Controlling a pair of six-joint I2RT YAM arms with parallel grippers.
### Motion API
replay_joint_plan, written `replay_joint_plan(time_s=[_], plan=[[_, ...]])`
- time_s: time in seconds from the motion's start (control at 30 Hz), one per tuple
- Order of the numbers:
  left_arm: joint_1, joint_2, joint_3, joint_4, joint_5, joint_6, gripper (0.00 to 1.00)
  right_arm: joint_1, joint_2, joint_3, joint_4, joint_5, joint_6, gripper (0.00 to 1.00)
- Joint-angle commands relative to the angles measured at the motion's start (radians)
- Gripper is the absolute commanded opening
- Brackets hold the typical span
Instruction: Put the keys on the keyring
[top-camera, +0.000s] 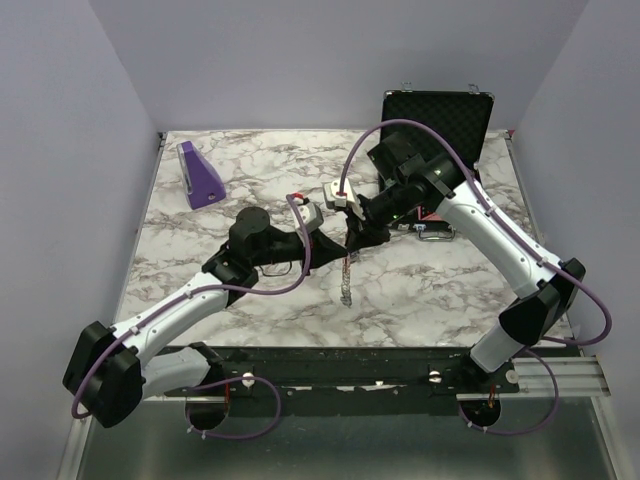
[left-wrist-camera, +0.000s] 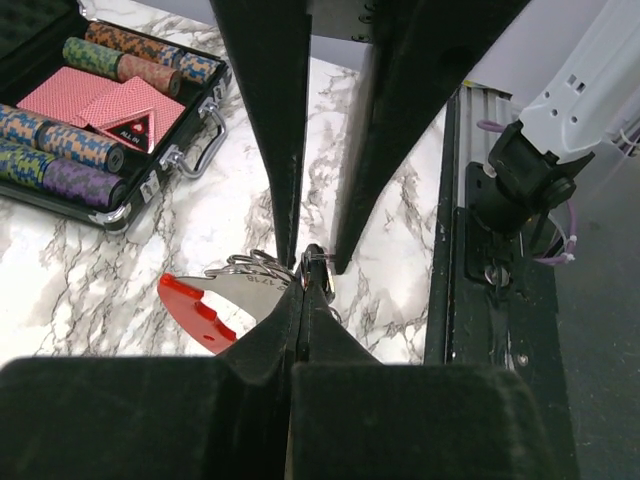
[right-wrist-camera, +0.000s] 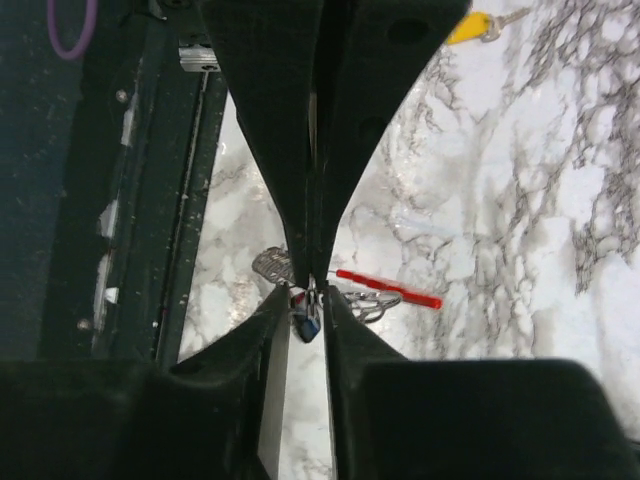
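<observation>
Both grippers meet over the middle of the marble table. My left gripper (left-wrist-camera: 303, 280) is shut on the wire ring of the keyring (left-wrist-camera: 240, 285). The ring's red clip (left-wrist-camera: 195, 308) and engraved silver tag stick out to the left, and the rest (top-camera: 346, 282) hangs below the grippers. My right gripper (right-wrist-camera: 308, 297) faces it tip to tip, its fingers a little apart. A blue-headed key (right-wrist-camera: 308, 324) dangles in that gap beside the red clip (right-wrist-camera: 390, 288). A yellow-headed key (right-wrist-camera: 468, 28) lies apart on the table.
An open black case (top-camera: 440, 110) with poker chips (left-wrist-camera: 70, 150) and red cards stands at the back right, its handle (top-camera: 432, 233) toward the grippers. A purple wedge block (top-camera: 200, 175) sits at the back left. The black front rail (left-wrist-camera: 470, 250) runs close by.
</observation>
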Motion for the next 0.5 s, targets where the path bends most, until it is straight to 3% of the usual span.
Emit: replay_joint_plan(time_s=[0.0, 0.17, 0.33, 0.47], plan=[[-0.001, -0.064, -0.054, 0.103, -0.060, -0.105, 0.00, -0.003, -0.059, -0.018, 0.042, -0.062, 0.085, 0.35], [0.002, -0.082, -0.090, 0.183, -0.107, -0.303, 0.00, -0.025, -0.103, -0.041, 0.098, -0.114, 0.168, 0.53], [0.002, -0.094, -0.077, 0.157, -0.192, -0.429, 0.00, -0.025, -0.149, -0.121, 0.198, -0.088, 0.274, 0.55], [0.004, -0.110, -0.045, 0.068, -0.264, -0.446, 0.00, -0.026, -0.201, -0.208, 0.340, -0.004, 0.414, 0.55]])
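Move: The keyring is pinched in the shut left fingertips, practically at that hand's point, and the right fingertips straddle the same spot, with the ring about 1 cm ahead of them and 1 cm lower. From the left hand, the red-handled tool on it sticks out roughly 4 cm ahead and 3 cm down. On the table some 20 cm below, the yellow-tagged key lies about 23 cm left and 6 cm ahead; the chip case is about 24 cm ahead and 22 cm right. Open the right fingers, already slightly parted, to about half and lift them off the keyring, rising roughly 3 cm while easing a little back towards the base. Keep the left fingers shut on the ring and roll that hand some 20 degrees, its forward side going down and its fingertips swinging slightly forward and up, as it shifts about a centimetre left and up. ##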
